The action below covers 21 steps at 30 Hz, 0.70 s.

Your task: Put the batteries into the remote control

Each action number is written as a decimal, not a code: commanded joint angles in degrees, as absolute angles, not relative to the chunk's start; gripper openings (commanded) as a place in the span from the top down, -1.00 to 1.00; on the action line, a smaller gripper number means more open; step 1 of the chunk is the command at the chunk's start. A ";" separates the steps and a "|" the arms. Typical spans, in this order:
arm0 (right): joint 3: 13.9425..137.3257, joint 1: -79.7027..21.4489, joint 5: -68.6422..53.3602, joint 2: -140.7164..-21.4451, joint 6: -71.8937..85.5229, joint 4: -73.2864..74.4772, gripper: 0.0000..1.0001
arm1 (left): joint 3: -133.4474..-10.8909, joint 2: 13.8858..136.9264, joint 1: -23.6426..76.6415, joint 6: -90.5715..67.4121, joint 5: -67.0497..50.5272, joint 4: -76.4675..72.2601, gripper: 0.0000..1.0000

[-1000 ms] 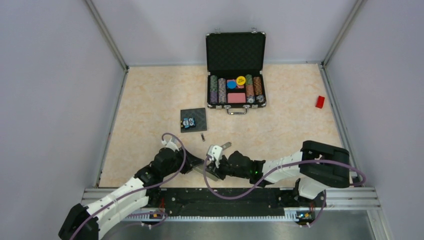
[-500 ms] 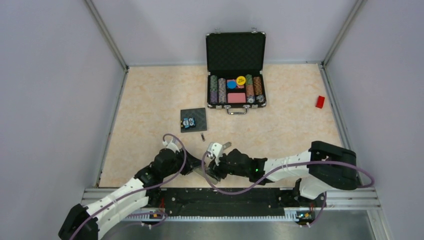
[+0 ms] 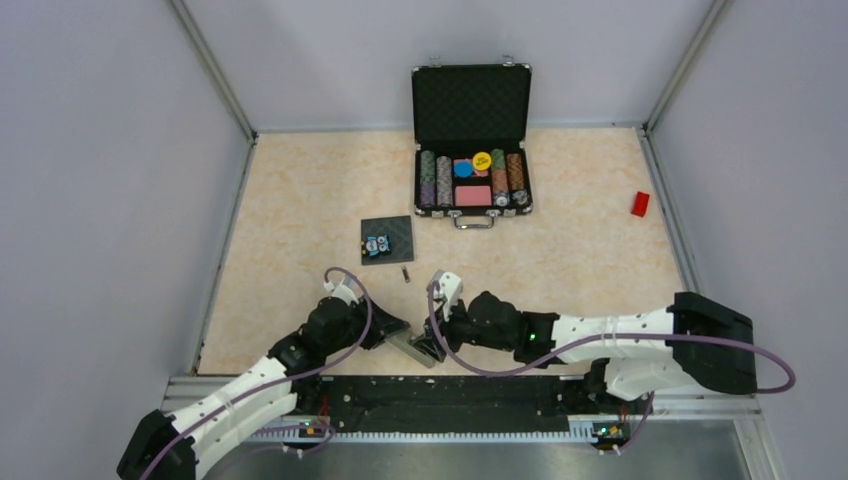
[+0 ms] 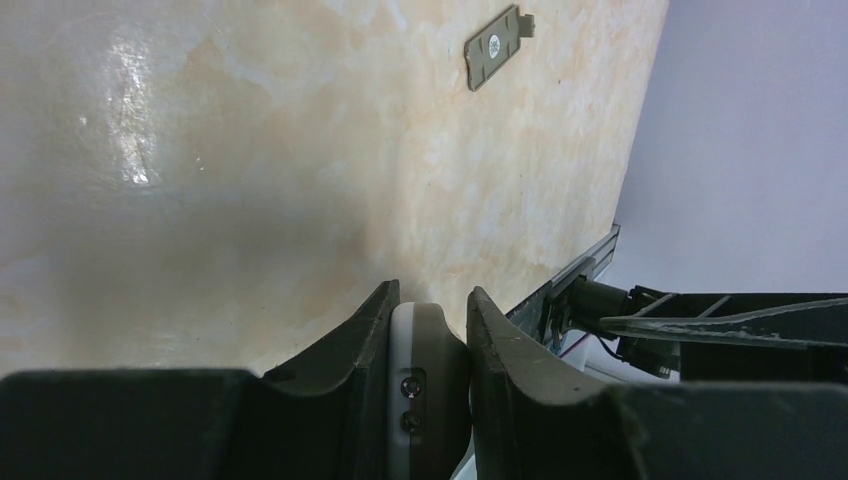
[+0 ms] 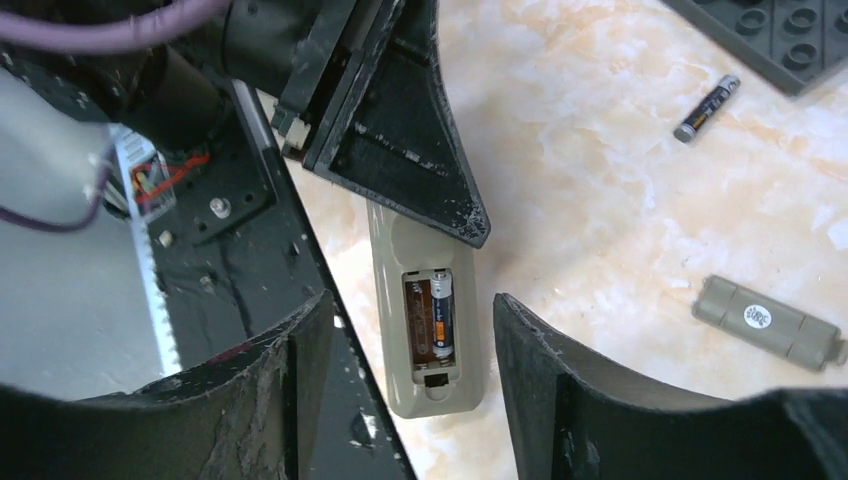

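The remote control (image 5: 425, 345) lies grey back up at the table's near edge, its battery compartment open. One of the batteries (image 5: 442, 318) sits in the right slot; the left slot shows bare. My left gripper (image 4: 432, 300) is shut on the remote's (image 4: 428, 372) far end. My right gripper (image 5: 410, 300) hovers open over the compartment end, one finger on each side, touching nothing. The other battery (image 5: 706, 108) lies loose on the table (image 5: 600, 200). In the top view the remote (image 3: 415, 347) lies between the left gripper (image 3: 395, 328) and the right gripper (image 3: 437, 345), with the loose battery (image 3: 406, 273) beyond.
A grey battery cover (image 5: 768, 320) lies on the table right of the remote. A black square pad (image 3: 386, 238) with a small blue toy sits beyond the loose battery. An open case of poker chips (image 3: 472, 180) stands at the back, a red block (image 3: 640, 203) far right. The metal rail (image 3: 460, 400) borders the near edge.
The right arm's elbow has swung out to the right and its wrist has shifted slightly right above the remote. The left arm and the remote have not moved.
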<state>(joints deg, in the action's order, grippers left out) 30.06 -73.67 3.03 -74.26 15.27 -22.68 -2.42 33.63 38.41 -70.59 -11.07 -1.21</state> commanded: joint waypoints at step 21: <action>38.77 -58.75 2.82 -59.67 75.58 -3.11 -0.94 | -29.46 36.26 38.45 -65.95 -6.52 7.06 1.00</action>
<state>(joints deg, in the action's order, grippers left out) 37.60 -58.98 4.73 -61.89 66.06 2.94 -24.67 34.96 38.41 -65.84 -6.15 6.48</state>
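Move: Just below the right fingers is the remote control, its middle about 4 cm left, 1 cm ahead and 6 cm down; the left fingers already grip one end, the middle lying some 3 cm back and 3 cm right of them. The battery cover is roughly 11 cm ahead and 4 cm right of the right hand, the loose battery 16 cm ahead and 6 cm left, both on the table about 12 cm down. Lifting the remote control clear of its low place near the table, the left hand keeps its grip and goes up about 14 cm and a little forward, tipping its fingers up some 15 degrees. The right hand, empty, swings forward, up and to its right, roughly 5 to 6 cm each way, twisting clockwise and over as its fingers spread from half to almost fully open beside the remote's free end. ##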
